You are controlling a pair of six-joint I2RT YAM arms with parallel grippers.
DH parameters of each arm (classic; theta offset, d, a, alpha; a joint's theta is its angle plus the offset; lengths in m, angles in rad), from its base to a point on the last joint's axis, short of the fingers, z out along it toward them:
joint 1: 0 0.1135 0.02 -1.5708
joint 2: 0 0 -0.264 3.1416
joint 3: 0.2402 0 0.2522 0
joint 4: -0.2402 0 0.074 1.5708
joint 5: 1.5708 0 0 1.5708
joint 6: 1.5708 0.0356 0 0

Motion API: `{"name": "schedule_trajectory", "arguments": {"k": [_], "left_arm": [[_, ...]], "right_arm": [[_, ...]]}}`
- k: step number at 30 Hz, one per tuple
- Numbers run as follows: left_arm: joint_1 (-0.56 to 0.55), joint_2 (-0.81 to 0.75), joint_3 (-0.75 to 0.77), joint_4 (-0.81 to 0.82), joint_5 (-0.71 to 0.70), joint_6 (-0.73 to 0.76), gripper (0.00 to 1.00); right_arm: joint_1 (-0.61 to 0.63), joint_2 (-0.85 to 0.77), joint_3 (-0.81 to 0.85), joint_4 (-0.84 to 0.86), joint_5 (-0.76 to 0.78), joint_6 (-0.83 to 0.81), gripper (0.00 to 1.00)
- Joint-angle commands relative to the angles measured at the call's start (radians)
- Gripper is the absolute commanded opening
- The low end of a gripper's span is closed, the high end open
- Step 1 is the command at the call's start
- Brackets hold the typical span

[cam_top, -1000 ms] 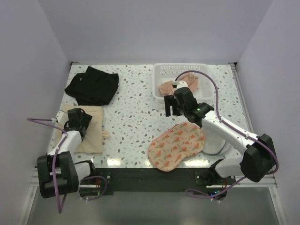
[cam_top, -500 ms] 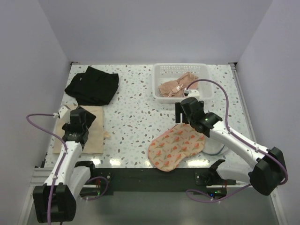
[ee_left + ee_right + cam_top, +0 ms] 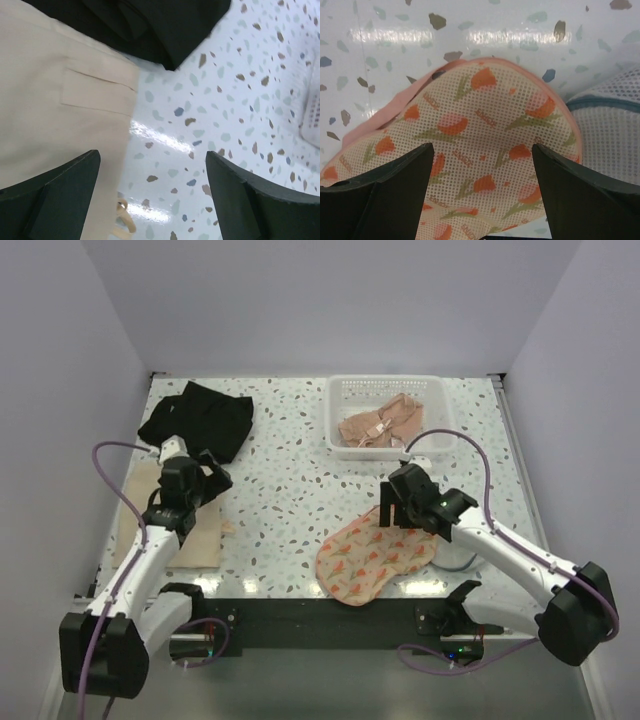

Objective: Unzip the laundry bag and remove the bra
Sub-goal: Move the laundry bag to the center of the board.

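The laundry bag (image 3: 375, 552) is a flat mesh pouch with orange tulips and pink trim, lying near the table's front edge. My right gripper (image 3: 392, 515) hovers open over its far end; in the right wrist view the bag (image 3: 485, 145) fills the space between the fingers of that gripper (image 3: 482, 147), which hold nothing. A beige bra (image 3: 380, 425) lies in the white basket (image 3: 338, 400) at the back. My left gripper (image 3: 210, 478) is open and empty above bare table beside a beige cloth (image 3: 60, 110); in its own view the left gripper (image 3: 151, 155) frames speckled tabletop.
A black garment (image 3: 197, 420) is heaped at the back left, and its edge (image 3: 150, 25) shows in the left wrist view. A white mesh bag (image 3: 460, 552) lies right of the tulip bag. A beige strap loop (image 3: 125, 220) pokes out from the cloth. A basket corner (image 3: 312, 120) shows at right.
My right gripper has drawn back from over the basket to the far end of the tulip bag. My left arm has swung forward and right, off the beige cloth toward the black garment.
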Motion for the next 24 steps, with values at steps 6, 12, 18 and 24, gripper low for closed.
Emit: {"name": "schedule_trajectory", "arguments": {"k": [6, 12, 18, 24], "left_arm": [[-0.237, 0.159, 0.066, 0.164, 0.075, 0.079, 0.91], [-0.317, 0.231, 0.086, 0.199, 0.074, 0.096, 0.91], [-0.33, 0.237, 0.091, 0.182, 0.061, 0.119, 0.91], [-0.345, 0.208, 0.076, 0.153, 0.055, 0.142, 0.91]], "right_arm": [[0.004, 0.003, -0.129, 0.048, -0.106, 0.089, 0.83], [0.004, 0.131, -0.155, 0.157, -0.183, 0.059, 0.82], [0.015, 0.309, -0.098, 0.274, -0.232, 0.017, 0.81], [0.036, 0.467, 0.053, 0.332, -0.218, -0.044, 0.81]]}}
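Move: The laundry bag lies roughly 6 cm back and 6 cm left of the right hand, some 8 cm below it. From that hand the round mesh disc is about 14 cm right and 2 cm back, the white basket 27 cm ahead and 2 cm left. From the left hand the bag is around 44 cm right and 13 cm back; the tan cloth is 4 cm back and 5 cm left, the black cloth 19 cm ahead, 1 cm right. Lower the open right gripper about 8 cm onto the far right part of the laundry bag, drawing back some 3 cm first and tipping the fingers steeper. Once down, drag the bag with the fingertips leftward and forward, without closing. Meanwhile bring the open left gripper about 12 cm right, towards the bag, sinking slightly and turning some 25 degrees clockwise. ##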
